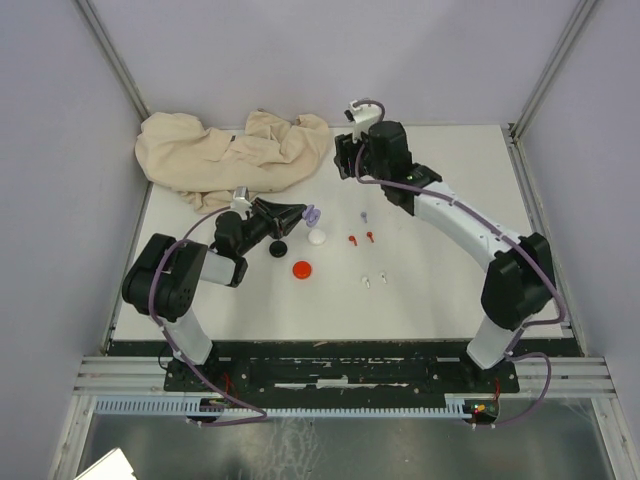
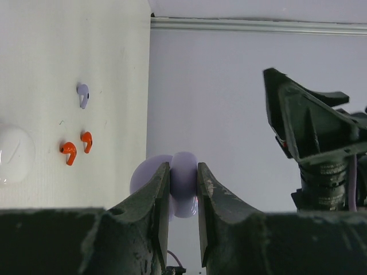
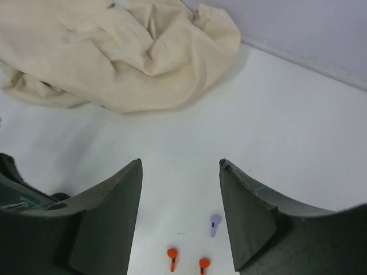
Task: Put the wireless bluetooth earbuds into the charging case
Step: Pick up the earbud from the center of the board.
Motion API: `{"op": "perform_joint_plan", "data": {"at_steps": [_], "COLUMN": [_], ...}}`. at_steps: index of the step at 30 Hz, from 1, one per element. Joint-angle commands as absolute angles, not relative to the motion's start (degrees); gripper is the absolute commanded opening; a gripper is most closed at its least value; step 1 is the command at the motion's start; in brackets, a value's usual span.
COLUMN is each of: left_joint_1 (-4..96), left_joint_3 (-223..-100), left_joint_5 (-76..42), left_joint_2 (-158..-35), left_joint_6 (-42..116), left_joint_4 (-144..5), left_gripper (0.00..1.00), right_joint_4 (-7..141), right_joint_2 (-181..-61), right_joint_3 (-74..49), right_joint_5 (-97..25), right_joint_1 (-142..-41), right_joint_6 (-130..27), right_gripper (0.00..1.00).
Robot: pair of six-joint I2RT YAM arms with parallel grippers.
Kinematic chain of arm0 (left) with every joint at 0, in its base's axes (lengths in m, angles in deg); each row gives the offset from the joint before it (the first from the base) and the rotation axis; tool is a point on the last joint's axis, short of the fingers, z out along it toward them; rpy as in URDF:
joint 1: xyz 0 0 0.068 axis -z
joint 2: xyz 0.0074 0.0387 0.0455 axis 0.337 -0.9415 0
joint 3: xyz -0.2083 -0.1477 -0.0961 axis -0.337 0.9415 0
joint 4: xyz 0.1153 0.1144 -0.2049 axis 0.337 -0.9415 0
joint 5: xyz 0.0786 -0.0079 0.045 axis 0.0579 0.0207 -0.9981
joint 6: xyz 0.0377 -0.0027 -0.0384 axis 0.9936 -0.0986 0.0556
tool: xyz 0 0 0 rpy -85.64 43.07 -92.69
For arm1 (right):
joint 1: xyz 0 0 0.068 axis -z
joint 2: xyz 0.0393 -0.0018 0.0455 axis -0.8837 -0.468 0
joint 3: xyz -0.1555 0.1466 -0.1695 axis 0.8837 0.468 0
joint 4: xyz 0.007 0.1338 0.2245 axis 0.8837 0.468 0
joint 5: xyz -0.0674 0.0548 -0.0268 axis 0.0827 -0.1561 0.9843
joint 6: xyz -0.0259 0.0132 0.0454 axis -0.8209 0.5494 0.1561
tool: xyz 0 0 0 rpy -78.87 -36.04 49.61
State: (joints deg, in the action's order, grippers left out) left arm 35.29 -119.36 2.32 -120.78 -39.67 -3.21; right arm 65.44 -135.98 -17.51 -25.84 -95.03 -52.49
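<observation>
My left gripper (image 2: 183, 172) is shut on a purple charging case (image 2: 184, 186), held off the table at centre left (image 1: 311, 214). One purple earbud (image 1: 364, 215) lies alone on the table to its right. A red pair (image 1: 352, 238) lies a little nearer, and a white pair (image 1: 374, 279) nearer still. My right gripper (image 3: 179, 167) is open with nothing between its fingers. It hangs above the far part of the table (image 1: 345, 160). Below it I see the purple earbud (image 3: 215, 222) and the red pair (image 3: 171, 256).
A crumpled beige cloth (image 1: 230, 150) covers the far left corner. A white disc (image 1: 317, 238), a black disc (image 1: 279, 248) and a red disc (image 1: 302, 268) lie close under my left gripper. The right arm (image 2: 321, 143) shows at the right of the left wrist view.
</observation>
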Motion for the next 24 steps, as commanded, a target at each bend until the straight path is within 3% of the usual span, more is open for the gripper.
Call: {"op": "perform_joint_plan", "data": {"at_steps": [1, 8, 24], "left_joint_1": [35.03, 34.92, 34.91], "left_joint_3": [-119.84, -120.94, -122.55], "left_joint_5": [4.68, 7.23, 10.25], "left_joint_2": [-120.13, -118.76, -117.95], "left_joint_6": [-40.66, -38.91, -36.41], "left_joint_4": [0.25, -2.40, -5.33], "left_gripper": [0.03, 0.03, 0.03], "right_joint_4": [94.44, 104.41, 105.00], "right_joint_2": [-144.74, -155.54, -164.73], "right_joint_3": [-27.66, -37.70, -41.32], "right_joint_5": [-19.81, -22.18, -26.15], "right_joint_1": [-93.43, -91.54, -89.07], "right_joint_6": [-51.16, -50.18, -48.43], "right_gripper": [0.65, 0.64, 0.61]}}
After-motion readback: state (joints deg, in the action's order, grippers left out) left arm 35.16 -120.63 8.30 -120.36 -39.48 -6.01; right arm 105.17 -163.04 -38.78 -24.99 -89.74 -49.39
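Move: The purple earbud lies on the board some 25 cm below the right hand, about 6 cm to its right and 2 cm farther out. The two orange earbuds sit roughly 5 cm nearer the base than the purple one, one 1 cm to its right, the other 2 cm to its left. The purple case in the left fingers is about 10 cm left of that earbud and 6 cm nearer the base. From the left hand, the earbud is some 12 cm right, 7 cm ahead and 15 cm below. Dropping about 20 cm towards the lone purple earbud, the right hand also slides some 5 cm to its right and tips its fingers about 40 degrees downward, most of it early, then eases almost to a stop above the earbud. Its fingers stay open and touch nothing. The left hand keeps its grip on the purple case, easing back and right by barely a centimetre each. ##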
